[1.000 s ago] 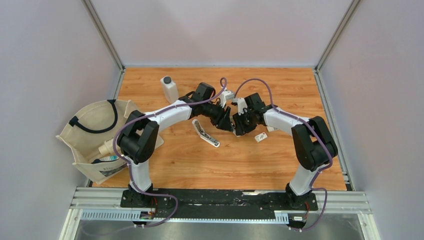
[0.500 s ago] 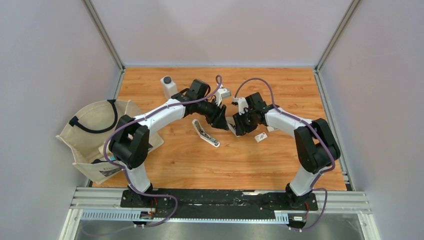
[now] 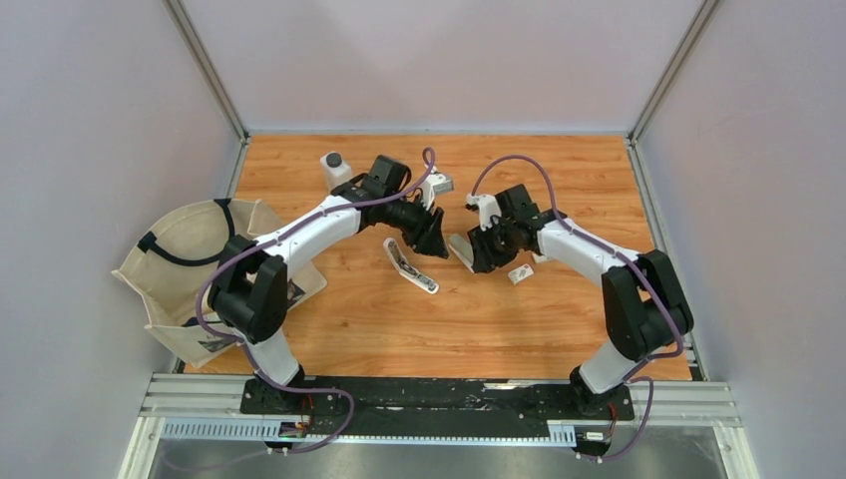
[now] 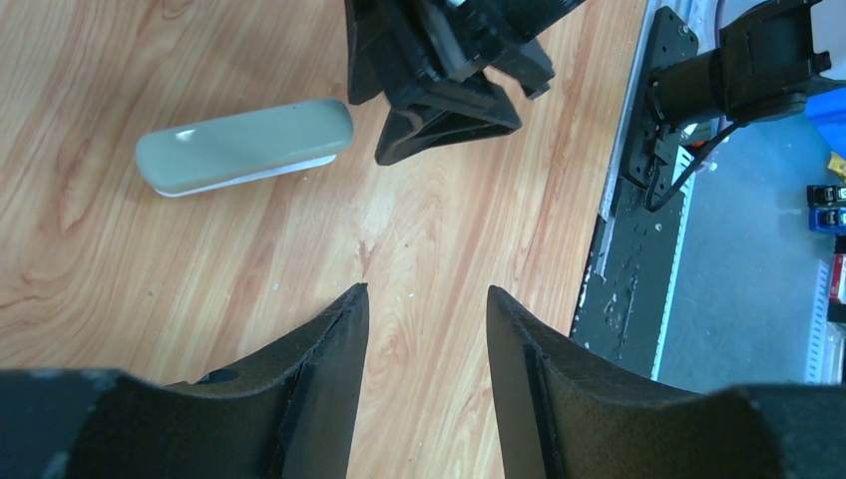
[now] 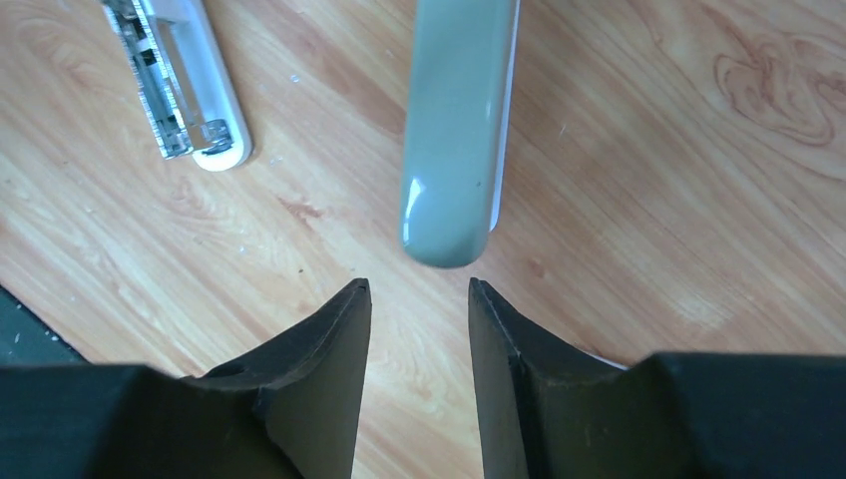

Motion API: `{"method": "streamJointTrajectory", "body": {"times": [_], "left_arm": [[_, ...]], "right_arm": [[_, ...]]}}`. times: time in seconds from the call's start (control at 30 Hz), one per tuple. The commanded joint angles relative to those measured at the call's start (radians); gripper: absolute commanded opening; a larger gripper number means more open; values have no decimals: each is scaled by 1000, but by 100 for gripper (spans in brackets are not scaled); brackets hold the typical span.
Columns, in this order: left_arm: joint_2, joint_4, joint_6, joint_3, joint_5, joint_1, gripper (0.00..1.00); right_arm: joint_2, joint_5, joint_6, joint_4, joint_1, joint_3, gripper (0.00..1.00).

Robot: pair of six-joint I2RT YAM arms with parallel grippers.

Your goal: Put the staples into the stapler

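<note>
A grey-green stapler (image 5: 459, 130) lies closed on the wooden table, between the two grippers (image 3: 460, 247). A white stapler (image 5: 180, 80) lies opened out to its left, metal channel up (image 3: 411, 266). The staples, a tiny white box (image 3: 519, 273), rest on the table by the right arm, with a like-sized pale piece (image 3: 542, 257) just behind. My left gripper (image 4: 427, 299) is open over bare wood, the green stapler (image 4: 244, 148) ahead of it. My right gripper (image 5: 419, 289) is open too, its tips just short of the green stapler's end.
A white bottle (image 3: 334, 170) with a dark cap stands at the back left. A beige tote bag (image 3: 185, 264) with items inside sits off the table's left edge. The black rail (image 3: 439, 394) with the arm bases runs along the near edge.
The two grippers, pressed together over the green stapler a second ago, have drawn apart. The left arm has swung back to the left, and the stapler now lies uncovered between them.
</note>
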Motion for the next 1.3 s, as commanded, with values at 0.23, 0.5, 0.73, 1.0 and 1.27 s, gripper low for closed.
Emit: {"method": "streamJointTrajectory", "body": {"times": [0.23, 0.5, 0.73, 1.0, 1.27], "left_arm": [[-162, -175, 148, 16, -100, 43, 56], [-292, -183, 176, -79, -168, 190, 56], [-368, -171, 205, -162, -166, 250, 56], [-323, -154, 231, -183, -180, 272, 56], [-256, -133, 228, -174, -162, 289, 56]], "right_arm": [[-83, 16, -16, 10, -3, 25, 43], [-17, 96, -8, 65, 3, 48, 39], [-37, 81, 7, 90, 3, 51, 39], [-75, 78, 12, 88, 5, 56, 39], [-162, -34, -40, 130, 92, 8, 45]]}}
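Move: The open white stapler lies about 7 cm to the left hand's left, 3 cm ahead and roughly 14 cm below; the closed green stapler is some 6 cm to that hand's right and 7 cm ahead, equally low. From the right hand, the green stapler's middle is about 6 cm ahead, 4 cm left and 3 cm below, while the white stapler lies some 16 cm left and 3 cm ahead. The small white box is about 9 cm to the right hand's right and 1 cm ahead. Leaving the green stapler, the left hand sweeps some 14 cm to its left, high over the open white stapler to that stapler's left side, rising about 4 cm and sinking back to its starting height with a slight forward drift, while it turns about 15 degrees counter-clockwise and its fingers stay half open. The right hand stays by the near end of the closed green stapler, lifts about 3 cm, dips back while easing forward some 2 cm, then rises again to finish about 3.5 cm higher, its fingers still partly open and holding nothing. ##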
